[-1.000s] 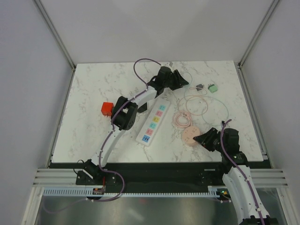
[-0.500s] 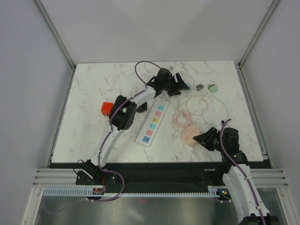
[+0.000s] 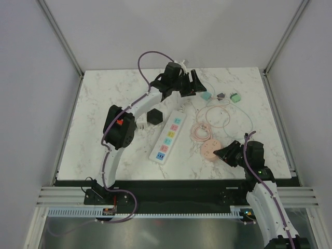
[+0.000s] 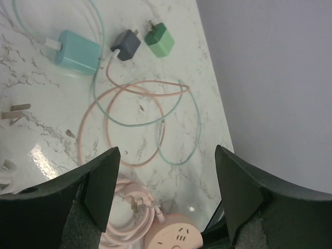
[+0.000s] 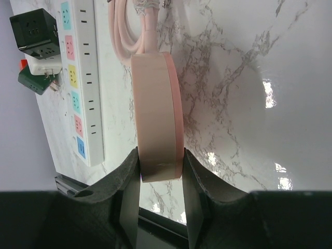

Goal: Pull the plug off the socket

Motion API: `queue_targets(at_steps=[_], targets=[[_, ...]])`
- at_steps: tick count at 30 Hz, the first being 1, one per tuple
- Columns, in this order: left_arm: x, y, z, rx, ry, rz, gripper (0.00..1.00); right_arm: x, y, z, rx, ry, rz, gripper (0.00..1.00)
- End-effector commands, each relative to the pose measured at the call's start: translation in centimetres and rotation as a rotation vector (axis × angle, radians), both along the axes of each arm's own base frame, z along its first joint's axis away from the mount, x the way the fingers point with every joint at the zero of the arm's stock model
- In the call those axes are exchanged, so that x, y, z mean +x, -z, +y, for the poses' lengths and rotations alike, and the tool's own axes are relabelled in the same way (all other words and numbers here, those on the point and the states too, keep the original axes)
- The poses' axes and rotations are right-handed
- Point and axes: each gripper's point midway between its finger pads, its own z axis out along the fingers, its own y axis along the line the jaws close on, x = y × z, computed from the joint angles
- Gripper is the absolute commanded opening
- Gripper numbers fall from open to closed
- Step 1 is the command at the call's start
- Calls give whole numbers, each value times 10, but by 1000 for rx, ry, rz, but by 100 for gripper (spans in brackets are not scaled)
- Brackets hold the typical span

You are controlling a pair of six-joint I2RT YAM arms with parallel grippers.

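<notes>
The socket (image 3: 168, 137), a long white strip with coloured labels, lies slantwise mid-table and also shows in the right wrist view (image 5: 80, 78); none of its visible outlets holds anything. A teal plug (image 3: 206, 96) (image 4: 78, 51) lies loose on the marble, right of the strip's far end. My left gripper (image 3: 198, 84) (image 4: 166, 181) hovers by that plug, open and empty. My right gripper (image 3: 223, 153) (image 5: 158, 171) is shut on the edge of a pink round extension hub (image 3: 209, 150) (image 5: 155, 119).
A dark blue plug (image 4: 126, 44) and a green plug (image 4: 159, 41) lie beyond the teal one, with pink and teal cable loops (image 4: 135, 124) spread between them and the hub. A black cube adapter (image 3: 154, 116) sits left of the strip. The right wall is close.
My left gripper opened and let go of the teal plug, then rose. The black cube adapter came into view from under the arm. The right arm stayed still.
</notes>
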Motion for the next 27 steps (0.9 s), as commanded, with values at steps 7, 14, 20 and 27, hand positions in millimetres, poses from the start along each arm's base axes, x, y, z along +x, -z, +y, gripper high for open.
queue_targets(at_steps=[7, 14, 20, 27], targets=[[-70, -70, 33, -94, 74, -99, 80, -12, 21, -5, -9, 47, 108, 0], [-127, -63, 34, -136, 142, -67, 79, -18, 25, 1, 12, 8, 130, 17], [-162, -71, 36, -142, 197, -79, 79, -22, 31, -3, -45, -18, 149, 64], [-189, -73, 60, -130, 210, -105, 81, -17, 22, -15, -135, -17, 170, 98]])
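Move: The right fingers still hold the round pink socket by its rim, its middle some 4 cm ahead and 3 cm left of them. From the open left hand that socket lies about 27 cm back, 4 cm right and 13 cm below; at about the same depth, the cable coil is 18 cm back and 1 cm right, the power strip 20 cm back and 17 cm left, and the loose teal plug 5 cm ahead and 4 cm right. Right fingers open wide, letting go of the socket; the open left hand draws back some 18 cm towards it. ##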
